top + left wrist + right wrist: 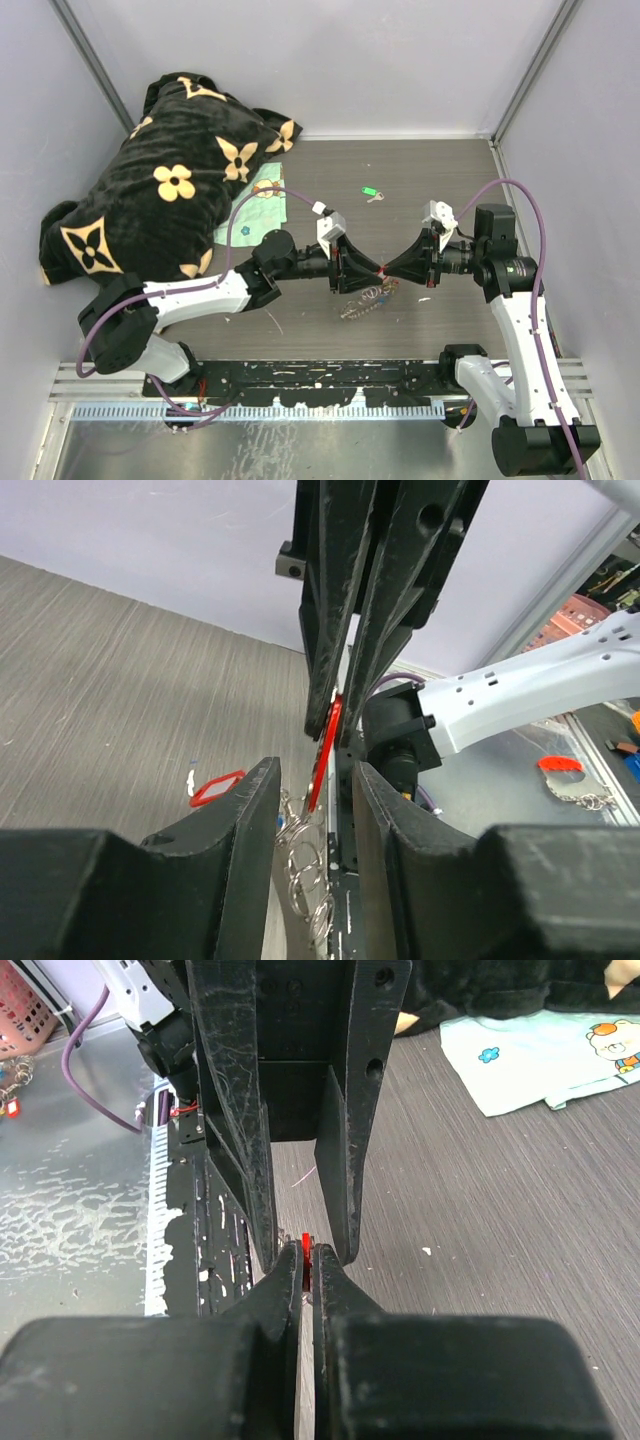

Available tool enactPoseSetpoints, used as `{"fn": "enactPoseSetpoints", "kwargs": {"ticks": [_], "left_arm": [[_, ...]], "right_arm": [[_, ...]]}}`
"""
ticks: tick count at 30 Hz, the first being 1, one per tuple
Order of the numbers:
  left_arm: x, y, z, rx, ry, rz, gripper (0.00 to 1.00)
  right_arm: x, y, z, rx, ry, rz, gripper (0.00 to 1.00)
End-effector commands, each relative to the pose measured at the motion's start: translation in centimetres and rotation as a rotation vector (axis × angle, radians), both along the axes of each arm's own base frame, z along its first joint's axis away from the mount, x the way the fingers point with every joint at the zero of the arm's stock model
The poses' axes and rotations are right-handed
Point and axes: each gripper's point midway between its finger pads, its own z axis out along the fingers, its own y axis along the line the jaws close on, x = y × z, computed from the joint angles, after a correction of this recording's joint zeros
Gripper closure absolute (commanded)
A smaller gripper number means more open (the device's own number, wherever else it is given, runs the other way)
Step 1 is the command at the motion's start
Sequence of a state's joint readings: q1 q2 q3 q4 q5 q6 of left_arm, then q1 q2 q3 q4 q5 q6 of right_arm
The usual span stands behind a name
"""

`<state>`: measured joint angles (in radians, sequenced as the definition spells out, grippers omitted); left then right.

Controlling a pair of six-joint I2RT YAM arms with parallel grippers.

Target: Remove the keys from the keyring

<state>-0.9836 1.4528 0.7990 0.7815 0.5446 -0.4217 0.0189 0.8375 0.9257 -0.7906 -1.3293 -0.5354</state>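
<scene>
My two grippers meet tip to tip above the middle of the table. The right gripper (pixel 306 1256) (pixel 389 270) is shut on the thin red tag (pixel 306 1250) of a key. The left gripper (pixel 313 780) (pixel 373 268) is open, its jaws standing on either side of that red tag (pixel 326 742) without touching it. Below the tag hangs the keyring (pixel 305 865) (pixel 365 300), seen as a string of linked silver rings reaching down to the table. A green-tagged key (pixel 370 192) lies apart on the table farther back. Another red tag (pixel 217 787) is on the same string of rings.
A black blanket with gold flowers (pixel 160 190) fills the back left, with a pale printed cloth (pixel 255 205) at its edge. The arms' mounting rail (pixel 300 380) runs along the near edge. Grey walls close the table in on three sides.
</scene>
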Motion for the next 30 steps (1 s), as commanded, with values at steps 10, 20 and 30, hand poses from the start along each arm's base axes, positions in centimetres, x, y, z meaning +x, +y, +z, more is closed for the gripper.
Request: {"fn": "enactPoseSetpoints", "kwargs": {"ticks": [10,20,30], "left_arm": [[-1.1,-1.2,3.4,-0.021,-0.040,-0.121,0.67],[-1.3,-1.3,2.9,0.006,-0.041,-0.140,0.69],[-1.5,-1.5,3.0,0.022,-0.038,-0.167,1.00]], "right_arm": [[-0.6,0.3,2.6,0.030,-0.087,0.042,0.99],[-0.7,0.3,2.7,0.031,-0.091,0.045,0.99],[-0.7,0.3,2.7,0.029,-0.094,0.043,1.00]]}}
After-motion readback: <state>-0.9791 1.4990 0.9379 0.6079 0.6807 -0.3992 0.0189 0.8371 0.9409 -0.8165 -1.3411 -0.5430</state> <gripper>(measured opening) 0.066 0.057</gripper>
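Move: The red key tag that the open left fingers go for stands about 2 cm to their right and 1 cm back, level with them. From it the wire keyring hangs, its middle some 8 cm below the left hand, 2 cm left and 1 cm back. A second red tag sits about 3 cm ahead of that hand, 3 cm right and 6 cm lower. From the right hand, already gripping it, the first tag protrudes about 1 cm left, with no forward offset, level. Taking a fresh grip on the red key tag, the left hand hops up about 2 cm, then sinks almost all the way back while easing 1 cm back and 1 cm right towards the right fingertips, turning some 5 degrees clockwise. Late on, its open fingers shut and pinch the tag's free end; the right hand stays put and keeps its pinch. ##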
